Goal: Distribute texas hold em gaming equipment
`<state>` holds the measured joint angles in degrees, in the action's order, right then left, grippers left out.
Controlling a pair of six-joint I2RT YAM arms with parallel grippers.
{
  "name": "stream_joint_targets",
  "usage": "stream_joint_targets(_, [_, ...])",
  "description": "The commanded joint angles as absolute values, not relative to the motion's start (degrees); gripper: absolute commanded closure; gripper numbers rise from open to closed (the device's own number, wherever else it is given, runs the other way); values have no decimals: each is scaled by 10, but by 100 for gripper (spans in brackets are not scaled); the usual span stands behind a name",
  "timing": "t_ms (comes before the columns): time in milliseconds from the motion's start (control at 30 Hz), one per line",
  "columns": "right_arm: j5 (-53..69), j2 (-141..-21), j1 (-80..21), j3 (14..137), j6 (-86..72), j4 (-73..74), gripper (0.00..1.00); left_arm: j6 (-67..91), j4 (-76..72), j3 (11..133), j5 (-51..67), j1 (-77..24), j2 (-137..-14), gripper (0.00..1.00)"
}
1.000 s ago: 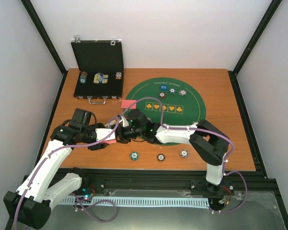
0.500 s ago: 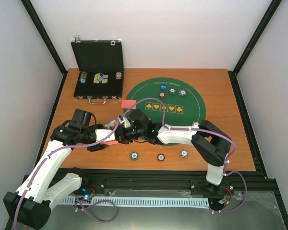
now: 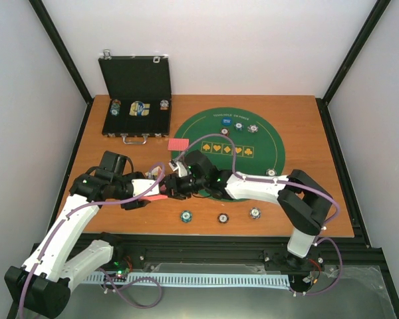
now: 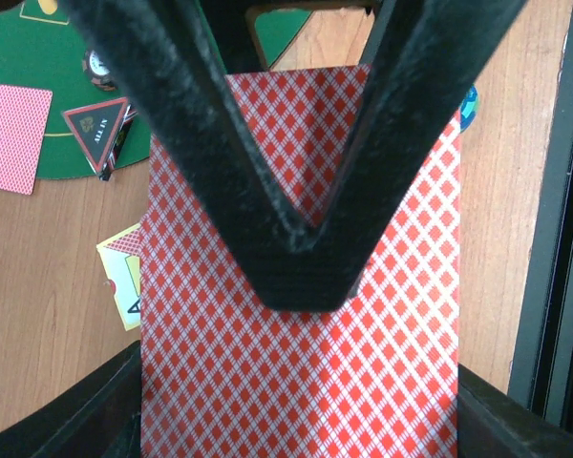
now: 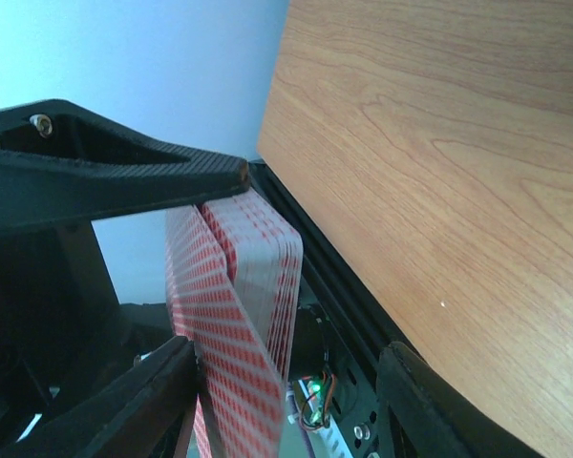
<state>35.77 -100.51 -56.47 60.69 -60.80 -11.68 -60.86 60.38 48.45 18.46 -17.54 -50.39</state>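
Note:
My left gripper (image 3: 151,194) is shut on a deck of red-backed playing cards (image 4: 296,410), held on edge between its fingers (image 4: 86,410). My right gripper (image 3: 174,186) reaches over that deck (image 5: 263,267); its jaws stand apart on either side. One card (image 5: 220,372) leans away from the deck against the right gripper's left finger (image 5: 143,401); the other finger (image 5: 420,401) is clear of the cards. A single card (image 3: 178,144) lies at the green mat's (image 3: 266,149) left edge, beside the black triangle marker (image 4: 97,132). Three striped chips (image 3: 223,217) sit on the wood near the front edge.
The open black case (image 3: 136,106) with chips stands at the back left. More chips (image 3: 239,127) and a blue disc (image 3: 227,121) lie on the mat's far side. A yellow card (image 4: 122,277) lies on the wood left of the deck.
My right gripper's jaws have narrowed around the deck, and the right arm's elbow has swung right. The left arm and deck have stayed put.

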Motion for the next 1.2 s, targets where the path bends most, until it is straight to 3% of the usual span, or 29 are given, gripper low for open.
stream_joint_targets(0, [349,-972,-561,593,-591,-81,47,-609,584,502,194,-179,-496,62])
stream_joint_targets(233, [349,-945,-561,592,-594,-72,49,-609,581,497,192,-180,-499,62])
stream_joint_targets(733, [348,-924,-558,590,-592,-51,96,-616,582,492,185,-180,-497,62])
stream_joint_targets(1167, [382,-848,-442,583,-515,60,97,-618,582,491,181,-179,-496,62])
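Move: The top card of the deck, already slid partly off, has its middle about 4 cm to the right hand's left, 1 cm back and 1 cm above. On the table some 13 cm below that hand, the card box lies 7 cm ahead and 6 cm left, the triangular marker 12 cm ahead and 4 cm right, the dealt card 8 cm beyond the marker. From the left hand, which holds the deck, the top card is about 4 cm right and 1 cm up. Rightward, the right hand first eases about 2 cm with one finger on the top card, rising as much, and shuts its fingers on the card's overhanging end. Keeping that pinch, it speeds up and draws the card off to the right, up and lastly forward, ending some 6.5 cm right of its start. The left hand keeps its grip on the deck almost without moving. ##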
